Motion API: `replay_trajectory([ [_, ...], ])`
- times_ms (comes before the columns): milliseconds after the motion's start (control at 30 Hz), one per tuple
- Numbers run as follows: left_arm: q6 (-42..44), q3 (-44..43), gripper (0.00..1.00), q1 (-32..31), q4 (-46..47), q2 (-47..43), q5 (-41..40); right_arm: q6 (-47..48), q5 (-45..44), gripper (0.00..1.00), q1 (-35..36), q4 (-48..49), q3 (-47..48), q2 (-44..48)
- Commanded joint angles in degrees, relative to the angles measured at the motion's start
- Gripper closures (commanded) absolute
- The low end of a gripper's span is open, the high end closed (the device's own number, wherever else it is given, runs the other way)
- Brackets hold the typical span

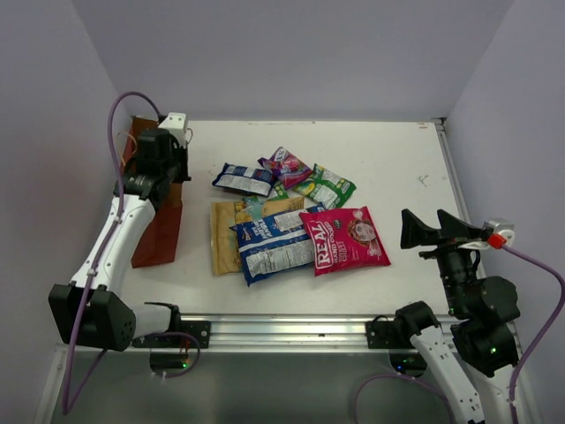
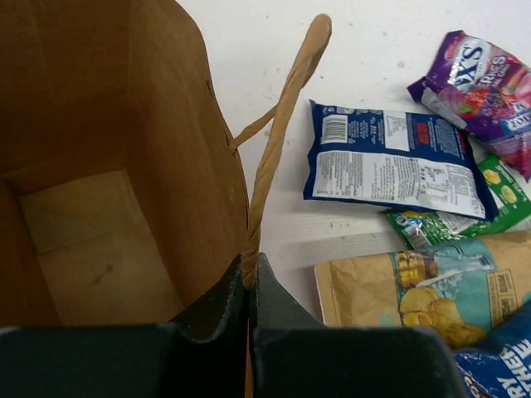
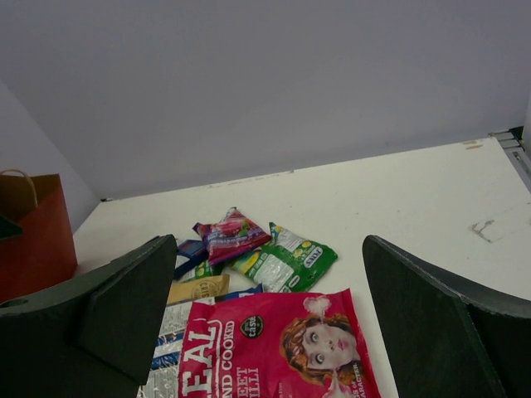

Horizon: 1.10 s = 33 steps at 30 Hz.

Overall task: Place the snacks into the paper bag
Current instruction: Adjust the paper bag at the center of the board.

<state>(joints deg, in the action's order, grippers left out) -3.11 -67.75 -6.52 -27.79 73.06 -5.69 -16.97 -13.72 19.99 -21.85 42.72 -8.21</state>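
Note:
The paper bag [image 1: 157,231], brown with red sides, stands open at the table's left edge. My left gripper [image 1: 164,155] hangs over its top. In the left wrist view the left gripper [image 2: 249,269] is shut on the tan loop handle [image 2: 282,124] at the bag's rim, and the bag's inside [image 2: 91,240] holds nothing. The snacks lie mid-table: pink-red REAL packet [image 1: 345,238], blue-white packet [image 1: 272,245], tan-gold packet [image 1: 228,234], small dark blue [image 1: 244,179], purple-pink [image 1: 284,164] and green [image 1: 326,186]. My right gripper [image 1: 439,230] stands open right of them, nothing between its fingers.
The table's right end [image 1: 415,168] is bare white. A metal rail [image 1: 282,329] runs along the near edge. Purple walls close in the table at the back and both sides. In the right wrist view the REAL packet [image 3: 274,348] lies below the right gripper [image 3: 270,265].

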Motion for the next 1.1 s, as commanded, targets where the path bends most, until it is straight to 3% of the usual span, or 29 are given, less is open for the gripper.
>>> replay_trajectory([
  [0,4.6,-1.8,1.00,-0.9,2.8,-3.1,6.8,-0.8,1.0,0.01,0.2,1.5,-0.3,-0.8],
  [333,6.6,3.5,1.00,-4.3,5.0,-10.6,10.8,-0.9,0.8,0.01,0.2,1.3,-0.4,-1.3],
  [567,6.5,4.6,0.98,-5.3,4.9,-9.1,10.6,-0.9,0.8,0.01,0.2,1.0,-0.3,-1.3],
  [667,5.9,4.2,0.83,-5.4,4.6,-8.5,10.4,-0.9,0.7,0.02,0.2,0.9,-0.1,-1.5],
  [800,4.3,2.3,0.54,-5.4,3.7,-8.9,9.6,-0.8,0.8,0.01,0.2,0.8,-0.1,-1.5],
  [967,1.4,-2.7,0.34,-5.5,0.1,-9.9,7.5,-0.8,1.1,0.01,0.2,0.8,0.0,-1.9],
  [1067,-1.0,-6.9,0.14,-5.5,-1.8,-11.6,6.8,-0.8,1.1,0.02,0.2,0.8,0.0,-2.1],
])
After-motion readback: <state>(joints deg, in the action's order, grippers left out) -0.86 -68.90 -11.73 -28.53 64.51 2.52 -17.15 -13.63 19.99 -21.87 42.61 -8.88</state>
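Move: The left hand already pinches the paper bag's handle at its right rim; the bag's middle lies about 8 cm to the left, 3 cm ahead and 13 cm below. On the board some 22 cm below, towards where the bag is being taken, the navy snack packet lies 14 cm ahead and 14 cm right, and the brown packet 15 cm right and about 2 cm ahead. From the idle right hand, the bag is some 60 cm left, 23 cm ahead and 25 cm below. Keeping its pinch on the handle, the left hand draws the bag to the right by about 5 cm towards the navy and brown packets, rising about as much at first and easing some 3 cm back, while it turns some 15 degrees clockwise and its fingertips tilt up a little. It then sinks 2 to 3 cm to set the bag down, opens wide to let go of the handle, and rises again by 3 to 4 cm with the fingers still spreading. ##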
